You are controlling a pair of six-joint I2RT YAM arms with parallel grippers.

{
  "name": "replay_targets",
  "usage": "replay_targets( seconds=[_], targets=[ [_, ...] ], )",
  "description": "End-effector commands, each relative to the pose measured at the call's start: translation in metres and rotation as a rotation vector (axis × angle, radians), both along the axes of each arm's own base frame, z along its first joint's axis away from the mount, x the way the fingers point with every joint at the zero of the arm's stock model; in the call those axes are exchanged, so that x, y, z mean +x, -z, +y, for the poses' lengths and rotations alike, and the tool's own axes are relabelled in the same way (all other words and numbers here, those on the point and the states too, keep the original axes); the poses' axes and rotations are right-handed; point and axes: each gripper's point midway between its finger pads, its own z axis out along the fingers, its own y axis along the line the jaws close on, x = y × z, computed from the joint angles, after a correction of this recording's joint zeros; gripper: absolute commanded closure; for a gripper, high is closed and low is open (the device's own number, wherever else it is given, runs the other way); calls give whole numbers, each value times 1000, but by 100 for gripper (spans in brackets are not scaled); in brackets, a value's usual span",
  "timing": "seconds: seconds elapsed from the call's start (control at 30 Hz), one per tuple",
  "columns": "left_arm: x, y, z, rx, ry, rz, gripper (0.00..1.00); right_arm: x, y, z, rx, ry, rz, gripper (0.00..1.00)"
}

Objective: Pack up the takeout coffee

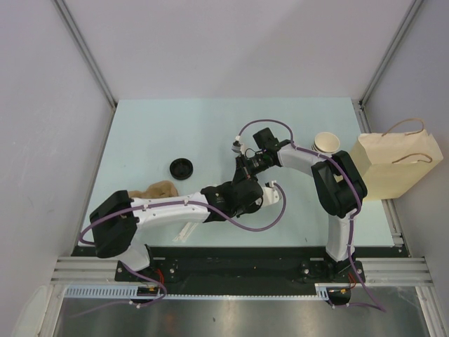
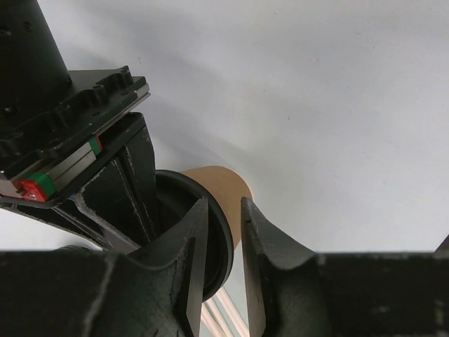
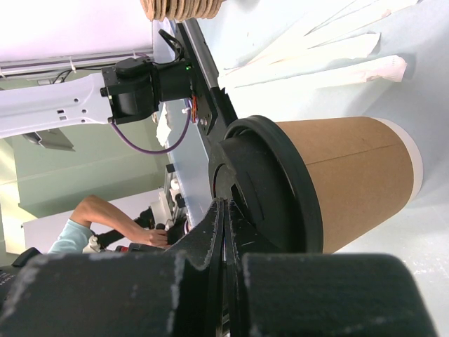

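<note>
The takeout coffee (image 3: 344, 175) is a brown paper cup with a black lid (image 3: 270, 175). It stands mid-table, and in the top view both grippers hide it. My right gripper (image 3: 224, 205) is shut, its joined tips resting against the lid's top. My left gripper (image 2: 223, 205) reaches in from the side with its jaws a little apart. The lid's rim (image 2: 223, 242) and a bit of cup wall (image 2: 228, 179) sit in that gap. A thin slit shows beside the right finger (image 2: 256, 239). From above, the left gripper (image 1: 245, 181) and right gripper (image 1: 248, 166) meet over the cup.
A loose black lid (image 1: 182, 168) lies left of the grippers. Lidless tan cups (image 1: 326, 143) stand stacked at the back right, beside a kraft paper bag (image 1: 396, 167) with handles. Crumpled brown paper (image 1: 153, 189) and wooden stirrers (image 1: 186, 232) lie near the left arm.
</note>
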Motion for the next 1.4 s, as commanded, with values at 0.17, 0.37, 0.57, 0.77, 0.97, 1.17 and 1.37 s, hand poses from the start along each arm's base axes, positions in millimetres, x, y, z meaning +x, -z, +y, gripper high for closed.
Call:
replay_targets(
  seconds=[0.17,0.37,0.57,0.77,0.97,1.17,1.37],
  targets=[
    [-25,72,41,202,-7,172,73,11,46,-7,-152,36,-70,100],
    [-30,74,46,213,2,191,74,8,45,-7,-152,27,-73,100],
    [-39,63,39,176,27,236,75,5,43,-4,-152,13,-94,100],
    [-34,-21,2,-64,91,170,56,0,33,-1,-132,-7,-119,100],
    [-46,-102,-13,-312,163,185,46,0,19,2,-96,-11,-148,100],
    [-28,-132,23,-470,113,307,39,1,1,5,-48,-15,-176,100],
    [-4,-159,56,-594,95,321,28,8,-19,7,-3,-20,-192,98]
  ],
)
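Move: The black lid on the coffee cup lies right at the left fingertips, its middle about 3 cm to their left, 1 cm farther out and 1 cm lower. From the right hand's shut tips, the lid's middle is some 2 cm left, 2 cm back and 2 cm below. Roughly 9 cm below the left hand lie the paper straws, 14 cm left and 3 cm back, and the spare lid, 20 cm left and 12 cm ahead. The left fingertips keep bearing on the right-hand side of the lid's rim, barely moving, then come free: the hand draws back about 4 cm, climbs some 13 cm, and swings left and forward over the cup while the fingers open wide and tilt roughly 30 degrees to point more to the right. The right hand's shut fingers stay on the lid top, shifting under 1 cm. ##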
